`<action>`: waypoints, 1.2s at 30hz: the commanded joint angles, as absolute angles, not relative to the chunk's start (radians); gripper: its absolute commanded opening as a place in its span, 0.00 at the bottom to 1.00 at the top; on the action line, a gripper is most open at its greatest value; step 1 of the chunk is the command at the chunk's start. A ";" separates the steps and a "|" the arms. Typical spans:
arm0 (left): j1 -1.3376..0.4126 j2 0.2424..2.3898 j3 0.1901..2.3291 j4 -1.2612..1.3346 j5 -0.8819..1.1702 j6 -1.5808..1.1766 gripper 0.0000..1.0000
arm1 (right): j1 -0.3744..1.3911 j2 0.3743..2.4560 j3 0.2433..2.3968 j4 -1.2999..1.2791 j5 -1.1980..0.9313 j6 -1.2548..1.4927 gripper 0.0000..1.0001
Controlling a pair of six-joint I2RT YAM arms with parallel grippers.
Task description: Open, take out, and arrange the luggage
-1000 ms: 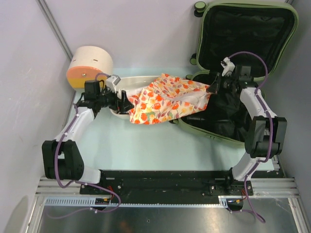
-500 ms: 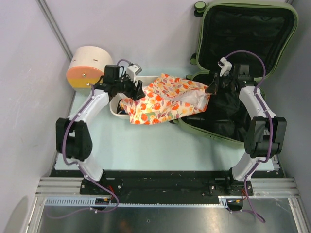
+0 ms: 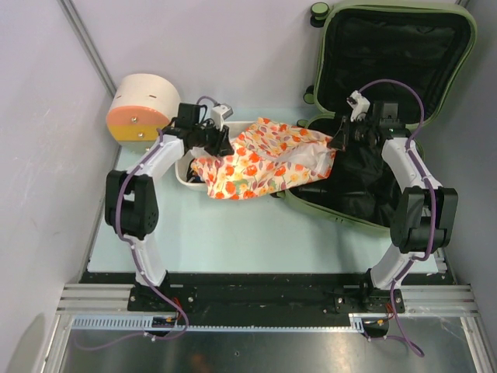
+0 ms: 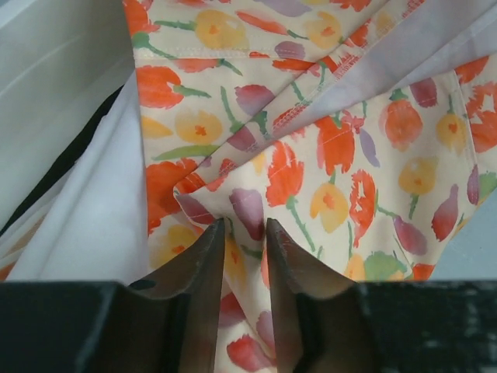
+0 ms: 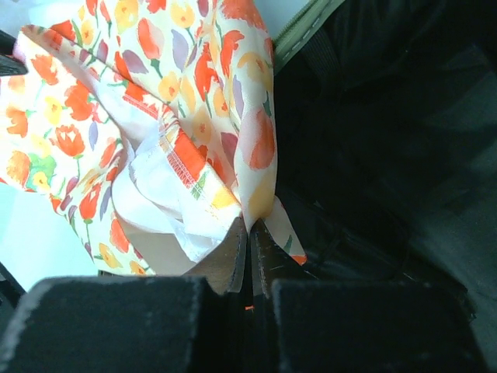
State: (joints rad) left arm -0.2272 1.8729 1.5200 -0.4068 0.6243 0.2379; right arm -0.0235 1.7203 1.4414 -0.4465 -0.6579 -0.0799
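Observation:
The luggage (image 3: 392,47) lies open at the back right, an olive-green suitcase with black lining (image 5: 388,116). A floral cloth (image 3: 268,159) stretches from its lower half across to the white tub. My right gripper (image 3: 335,141) is shut on the cloth's right end (image 5: 155,93), the fingers pressed together on a fold (image 5: 250,225). At the cloth's left end my left gripper (image 3: 219,144) straddles a fold of the cloth (image 4: 334,155). Its jaws (image 4: 245,227) stand narrow but still apart.
The white tub (image 3: 190,167) sits under the cloth's left end, its wall (image 4: 54,70) showing in the left wrist view. A round cream box with an orange front (image 3: 142,105) stands at the back left. Grey walls close in on both sides.
My left arm has swung right and back to the cloth's left end, and its jaws have narrowed round a fold. The right arm and the cloth's right end have stayed put.

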 commanded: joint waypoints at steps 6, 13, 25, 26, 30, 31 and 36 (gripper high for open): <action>-0.325 1.772 1.629 -0.408 0.836 0.440 0.00 | -0.005 1.661 1.513 -0.439 -0.686 -0.112 0.00; -0.500 1.586 1.615 -0.408 0.985 0.712 0.00 | 0.038 1.634 1.525 -0.391 -0.686 -0.120 0.00; -0.615 1.510 1.637 -0.408 1.167 0.746 0.00 | -0.009 1.591 1.526 -0.414 -0.738 -0.154 0.00; -0.615 1.500 1.617 -0.410 1.169 0.744 0.00 | -0.034 1.620 1.532 -0.416 -0.745 -0.131 0.00; -0.615 1.425 1.488 -0.428 1.173 0.772 0.00 | -0.121 1.706 1.543 -0.407 -0.790 0.018 0.00; -0.615 1.410 1.447 -0.428 1.178 0.772 0.00 | -0.150 1.722 1.542 -0.403 -0.808 0.041 0.00; -0.632 1.359 1.387 -0.436 1.192 0.715 0.00 | -0.181 1.834 1.542 -0.431 -0.844 0.132 0.00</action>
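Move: The fold of flowered cloth lies right between the left fingers, with the cloth's middle about 11 cm to their right and 2 cm back. The white basin is under this hand, its centre some 5 cm ahead and 9 cm below; the drawer cabinet stands about 22 cm left and 12 cm ahead. From the right hand, which already holds the cloth's other end, that fold is roughly 28 cm left and 2 cm back. The open suitcase's centre is 5 cm right of the right hand, 2 cm ahead, 13 cm below. Closing its half-open fingers on the fold, the left hand pinches the cloth, then pulls it up from over the basin, back towards the base some 23 cm and to the right, dipping a little at the end while the wrist turns clockwise about 50 degrees and levels. The right hand keeps its pinch, drifting up and left, then swinging down and about 9 cm right over the suitcase. ##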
